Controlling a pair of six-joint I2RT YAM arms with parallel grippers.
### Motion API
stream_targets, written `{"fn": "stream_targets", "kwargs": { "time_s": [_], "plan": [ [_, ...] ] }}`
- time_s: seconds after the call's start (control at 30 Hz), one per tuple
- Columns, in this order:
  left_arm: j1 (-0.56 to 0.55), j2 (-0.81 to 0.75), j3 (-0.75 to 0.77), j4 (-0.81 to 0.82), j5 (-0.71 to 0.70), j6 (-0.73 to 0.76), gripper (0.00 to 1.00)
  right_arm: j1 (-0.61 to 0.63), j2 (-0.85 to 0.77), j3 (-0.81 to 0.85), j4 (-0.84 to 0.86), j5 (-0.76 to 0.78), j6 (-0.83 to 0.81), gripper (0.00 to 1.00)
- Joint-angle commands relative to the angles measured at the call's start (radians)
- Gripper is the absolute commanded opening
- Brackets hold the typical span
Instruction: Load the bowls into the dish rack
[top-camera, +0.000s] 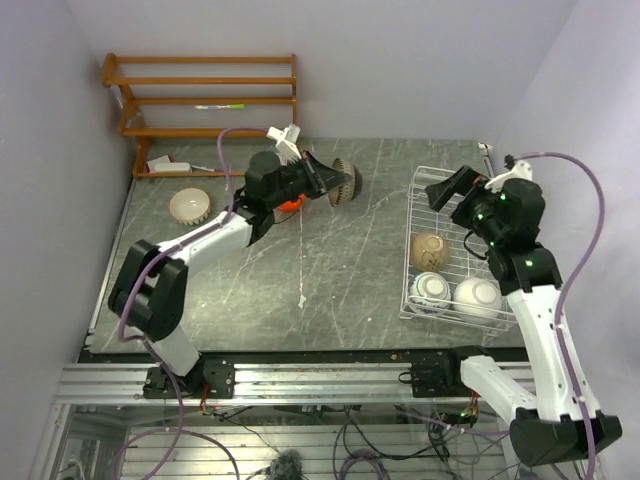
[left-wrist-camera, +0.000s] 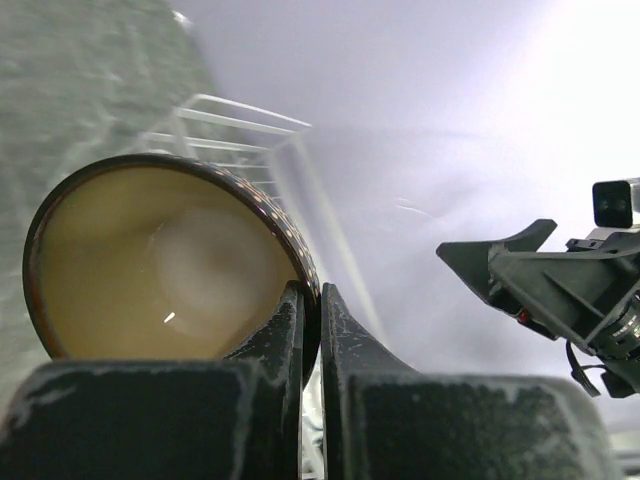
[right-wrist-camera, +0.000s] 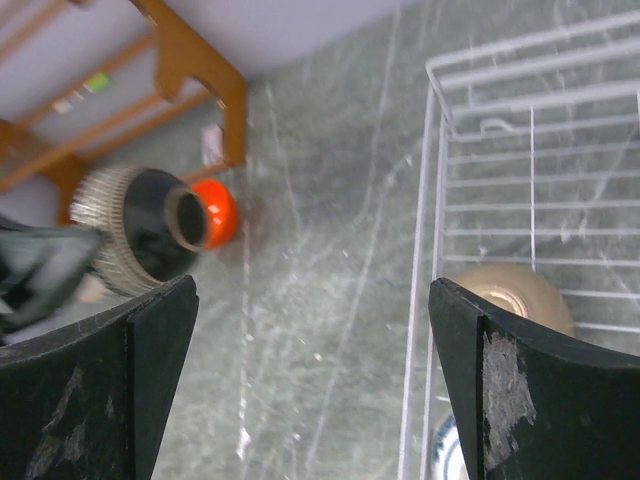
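My left gripper (top-camera: 330, 181) is shut on the rim of a tan-brown bowl with a dark rim (top-camera: 345, 182), held off the table on its side. In the left wrist view the fingers (left-wrist-camera: 300, 320) pinch that bowl's wall (left-wrist-camera: 150, 260). Below the left wrist lies an orange-red bowl (top-camera: 290, 204). A cream-white bowl (top-camera: 190, 205) stands at the far left. The white wire dish rack (top-camera: 418, 205) on the right holds a beige bowl (top-camera: 428, 249), a blue-and-white bowl (top-camera: 430, 290) and a white bowl (top-camera: 477, 297). Over the rack's far left part my right gripper (top-camera: 450, 192) stands open and empty (right-wrist-camera: 312, 340).
A brown wooden shelf unit (top-camera: 205, 100) stands at the back left against the wall, with small items at its foot. Walls close in the table on the left, back and right. The rack's far half (right-wrist-camera: 540, 150) holds no bowls.
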Motion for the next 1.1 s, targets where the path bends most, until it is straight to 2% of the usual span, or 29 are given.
{"fn": "stream_targets", "kwargs": {
  "time_s": [0.0,0.23,0.43,0.83,1.07],
  "plan": [
    [-0.052,0.074,0.097,0.412,0.084,-0.214,0.07,-0.002,-0.063,0.113,-0.015,0.032,0.067,1.0],
    [-0.148,0.334,0.274,0.719,0.086,-0.467,0.07,-0.003,-0.073,0.185,-0.02,0.004,0.089,1.0],
    [-0.21,0.569,0.462,0.808,0.07,-0.582,0.07,-0.005,-0.069,0.179,-0.035,-0.006,0.078,1.0],
    [-0.28,0.917,0.884,0.73,0.074,-0.668,0.07,-0.008,-0.066,0.152,-0.053,0.036,0.049,1.0],
    [-0.287,1.012,0.962,0.662,0.044,-0.638,0.07,-0.01,-0.056,0.138,-0.048,0.032,0.037,1.0]
  ]
}}
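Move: The left hand already pinches the dark patterned bowl by its rim; the open right gripper it is being taken to is roughly 23 cm to the right, 5 cm nearer and about level. The dish rack's middle is some 32 cm right, 4 cm back and 24 cm below; the red bowl lies 13 cm left, 8 cm ahead, far below. From the right hand, the dark bowl is about 22 cm left, 5 cm ahead, slightly lower; the beige bowl in the rack is almost directly beneath, 23 cm down. Rightward in a quick, easing sweep of about 23 cm, the left hand carries the dark bowl to the right gripper, rising a little and then sinking to just under its starting height, the wrist turning clockwise with its left side dipping. The empty right hand rises about 10 cm, drawing back slightly and tipping its fingers up, then settles 3 cm lower and waits wide open; it isn't touching the bowl. ##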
